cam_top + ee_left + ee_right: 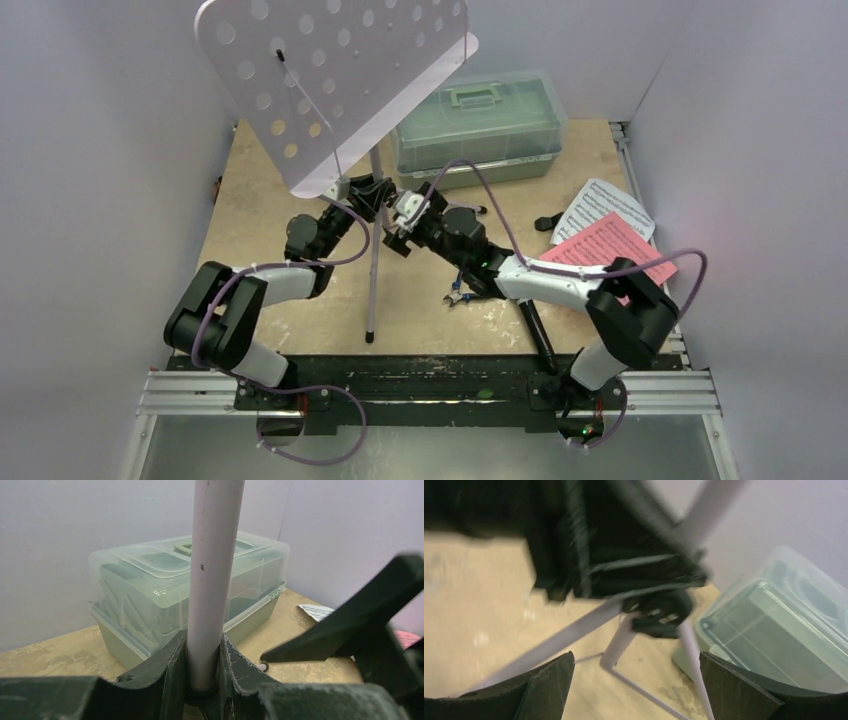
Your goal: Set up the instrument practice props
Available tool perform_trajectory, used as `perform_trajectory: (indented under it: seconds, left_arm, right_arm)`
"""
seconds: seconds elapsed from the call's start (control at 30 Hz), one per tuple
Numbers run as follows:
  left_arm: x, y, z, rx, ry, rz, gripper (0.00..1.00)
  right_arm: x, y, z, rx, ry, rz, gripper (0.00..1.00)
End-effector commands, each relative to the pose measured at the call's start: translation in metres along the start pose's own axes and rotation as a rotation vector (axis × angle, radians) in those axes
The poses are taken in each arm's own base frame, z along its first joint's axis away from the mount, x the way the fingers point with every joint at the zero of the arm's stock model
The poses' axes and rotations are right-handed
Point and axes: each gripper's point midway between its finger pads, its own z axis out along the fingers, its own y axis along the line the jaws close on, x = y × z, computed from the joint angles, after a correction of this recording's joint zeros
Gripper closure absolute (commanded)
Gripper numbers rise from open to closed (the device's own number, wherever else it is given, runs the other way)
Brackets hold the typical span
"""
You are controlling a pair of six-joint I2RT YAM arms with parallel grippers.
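The pale lilac music stand (330, 80) stands upright at mid-table on its tripod legs (372, 290). My left gripper (370, 192) is shut on its pole (212, 580), which runs straight up between the fingers (170, 665). My right gripper (393, 237) hangs open just right of the pole, its fingers (544, 685) wide apart with the tripod hub (659, 612) and legs beyond them and nothing between. The white sheet (603, 205) and the pink sheet (612, 250) lie flat at the right. A black rod (537, 335) lies under my right arm.
The translucent green toolbox (480, 125) sits shut at the back, close behind the stand. Blue-handled pliers (456, 295) lie under my right forearm. A small black piece (545, 222) rests beside the sheets. Walls close in on three sides.
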Motion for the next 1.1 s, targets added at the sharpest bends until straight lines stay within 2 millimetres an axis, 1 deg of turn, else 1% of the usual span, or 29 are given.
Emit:
perform_trajectory:
  seconds: [0.0,0.07,0.17,0.3,0.37,0.47,0.53,0.6,0.63,0.73,0.8,0.83,0.97,1.0,1.07]
  left_arm:
    - [-0.014,0.011,0.003,-0.066,-0.022,-0.013,1.00]
    - [-0.014,0.012,0.004,-0.071,-0.013,-0.014,1.00]
    - [-0.013,0.015,0.005,-0.082,-0.006,-0.014,1.00]
    - [-0.013,0.021,0.006,-0.108,0.004,-0.017,1.00]
    - [-0.014,0.022,0.007,-0.106,0.009,-0.016,1.00]
    - [-0.012,0.024,0.010,-0.113,0.038,-0.015,1.00]
    - [-0.012,0.025,0.010,-0.115,0.042,-0.014,1.00]
    - [-0.011,0.025,0.011,-0.113,0.044,-0.013,1.00]
    - [-0.012,0.025,0.011,-0.113,0.043,-0.014,1.00]
    - [-0.013,0.026,0.011,-0.114,0.041,-0.021,1.00]
    - [-0.012,0.026,0.011,-0.114,0.041,-0.022,1.00]
    - [-0.012,0.027,0.010,-0.117,0.043,-0.023,1.00]
    - [-0.011,0.027,0.010,-0.121,0.045,-0.025,1.00]
    - [-0.012,0.027,0.010,-0.121,0.044,-0.026,1.00]
    - [-0.012,0.027,0.011,-0.119,0.043,-0.029,1.00]
  right_arm:
    - [-0.034,0.007,0.009,-0.056,-0.239,-0.398,0.03]
    - [-0.034,0.005,0.009,-0.033,-0.282,-0.504,0.04]
    - [-0.032,0.002,0.013,-0.006,-0.290,-0.596,0.09]
    - [-0.036,-0.007,0.012,0.037,-0.304,-0.668,0.14]
    - [-0.037,-0.007,0.013,0.027,-0.290,-0.696,0.18]
    - [-0.033,-0.008,0.019,0.013,-0.257,-0.722,0.24]
    - [-0.028,-0.008,0.022,0.008,-0.238,-0.742,0.31]
    - [-0.028,-0.011,0.022,0.028,-0.238,-0.742,0.38]
    - [-0.027,-0.012,0.021,0.039,-0.242,-0.742,0.39]
    - [-0.024,-0.014,0.019,0.059,-0.238,-0.756,0.38]
    - [-0.021,-0.008,0.022,0.014,-0.225,-0.769,0.39]
    - [-0.019,-0.005,0.024,-0.008,-0.218,-0.774,0.41]
    - [-0.014,-0.004,0.026,-0.061,-0.217,-0.757,0.58]
    - [-0.014,-0.005,0.027,-0.078,-0.219,-0.742,0.60]
    - [-0.011,-0.007,0.027,-0.102,-0.217,-0.722,0.60]
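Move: The open right hand has the stand's clamp knob about 3 cm ahead and 3 cm to its left, at about its own height. The stand pole, still gripped by the left hand, is some 5 cm ahead, 3 cm left and 4 cm up; the green box is about 18 cm ahead, 17 cm right and 12 cm lower. From the left hand the knob lies roughly 2 cm back, 2 cm right and 4 cm below. Right hand dips about 4 cm, rises, eases forward-left, rolling some 45 degrees counter-clockwise from behind, fingers narrowing around clamp knob. ##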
